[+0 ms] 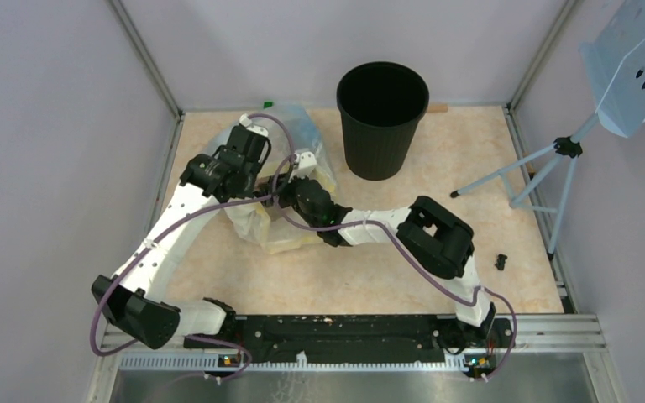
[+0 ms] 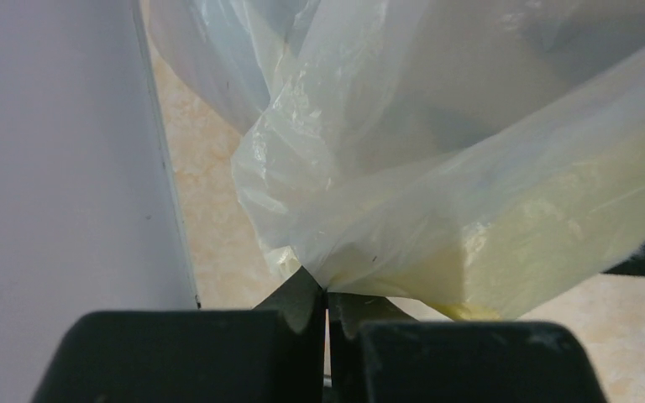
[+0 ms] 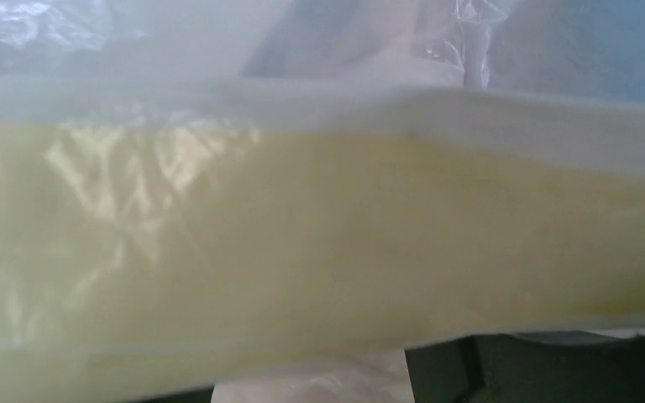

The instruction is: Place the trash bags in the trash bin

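The trash bag [image 1: 285, 237] is a thin, see-through pale film, whitish-yellow with a bluish part, bunched on the floor at the back left between my two arms. My left gripper [image 1: 256, 195] is shut on a pinch of its film; in the left wrist view the jaws [image 2: 327, 295] meet on the film and the bag [image 2: 437, 168] hangs beyond them. My right gripper [image 1: 296, 186] is pressed into the bag from the right. In the right wrist view the bag [image 3: 302, 243] fills the frame and hides the fingertips; the finger bases stand wide apart. The black ribbed trash bin [image 1: 382, 122] stands upright right of the bag.
The grey left wall [image 2: 50, 168] is close beside the bag. A tripod stand [image 1: 546, 168] with a pale blue perforated plate [image 1: 638, 63] stands at the right. A small black part [image 1: 501, 261] lies near the right rail. A metal rail [image 1: 344, 332] runs along the front.
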Controlling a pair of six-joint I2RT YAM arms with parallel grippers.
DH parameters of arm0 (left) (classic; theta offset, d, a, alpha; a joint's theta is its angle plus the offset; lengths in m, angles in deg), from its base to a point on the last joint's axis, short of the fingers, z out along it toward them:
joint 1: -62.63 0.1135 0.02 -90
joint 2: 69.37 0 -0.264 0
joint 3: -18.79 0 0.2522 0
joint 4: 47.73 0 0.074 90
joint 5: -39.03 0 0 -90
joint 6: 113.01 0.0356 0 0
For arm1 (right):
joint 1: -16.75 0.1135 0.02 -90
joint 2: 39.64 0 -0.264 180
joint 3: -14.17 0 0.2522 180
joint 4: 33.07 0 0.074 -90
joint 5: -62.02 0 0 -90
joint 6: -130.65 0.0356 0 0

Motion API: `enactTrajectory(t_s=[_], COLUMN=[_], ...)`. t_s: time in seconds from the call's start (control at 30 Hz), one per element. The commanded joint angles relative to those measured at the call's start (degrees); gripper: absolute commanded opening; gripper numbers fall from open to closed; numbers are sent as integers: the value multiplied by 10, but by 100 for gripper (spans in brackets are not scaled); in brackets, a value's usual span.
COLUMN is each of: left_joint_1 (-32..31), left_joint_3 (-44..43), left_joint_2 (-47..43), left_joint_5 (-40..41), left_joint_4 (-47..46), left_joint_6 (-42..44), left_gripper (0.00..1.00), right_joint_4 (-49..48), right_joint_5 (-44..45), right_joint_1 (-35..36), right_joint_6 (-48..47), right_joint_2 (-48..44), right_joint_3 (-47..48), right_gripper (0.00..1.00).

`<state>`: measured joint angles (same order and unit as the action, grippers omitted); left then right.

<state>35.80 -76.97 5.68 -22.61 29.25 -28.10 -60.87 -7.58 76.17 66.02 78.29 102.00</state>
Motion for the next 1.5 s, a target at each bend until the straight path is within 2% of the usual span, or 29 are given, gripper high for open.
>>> enactTrajectory(t_s=[0.0,0.17,0.2,0.23,0.4,0.53,0.7,0.93,1.13,1.27,1.37,1.47], left_joint_1=[18,69,75,81,107,129,133,136,137,138,138,137], left_joint_3=[29,76,81,87,130,150,185,202,187,185,178,172], left_joint_2=[-28,-35,-32,-29,-27,-32,-30,-7,40,81,115,122], left_joint_5=[-66,-137,-148,-169,-210,-233,-276,-301,-290,-334,-374,-372], left_joint_4=[-97,-166,-174,-183,-233,-261,-300,-337,-345,-369,-384,-391], left_joint_6=[18,21,18,16,-6,-29,-63,-82,-122,-154,-191,-212], left_gripper=[0,0,0,0,0,0,0,0,0,0,0,0], right_joint_4=[56,104,109,113,93,67,43,121,262,332,378,433], right_joint_5=[-3,13,15,15,12,15,-9,-51,-49,-12,7,38], right_joint_1=[-9,-10,-11,-11,-9,1,7,7,7,5,2,1], right_joint_6=[11,-31,-35,-42,-66,-91,-80,-61,-49,-53,-54,-43], right_joint_2=[36,86,95,98,46,-37,-172,-357,-521,-614,-650,-674], right_joint_3=[68,137,146,153,116,29,-130,-250,-267,-265,-260,-248], right_gripper=[68,69,68,62,0,0,0,0,0,0,0,0])
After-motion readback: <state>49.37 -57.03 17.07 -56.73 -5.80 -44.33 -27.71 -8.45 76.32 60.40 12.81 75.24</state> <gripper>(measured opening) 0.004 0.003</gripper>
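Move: The pink bag lies just inside the clear bag's mouth, about 3 cm ahead, 3 cm left and 5 cm below the open right hand. The clear bag's middle is some 8 cm ahead, 5 left and 8 below, and the bin about 13 ahead and 26 right at similar height. From the shut left hand on the clear bag's edge, the clear bag's middle is 12 ahead, 4 right, 16 below; the pink bag 8 ahead, 6 right, 12 below. Right hand dips, pinches the pink bag, hauls it 35 cm right, up and back; left hand sinks. ##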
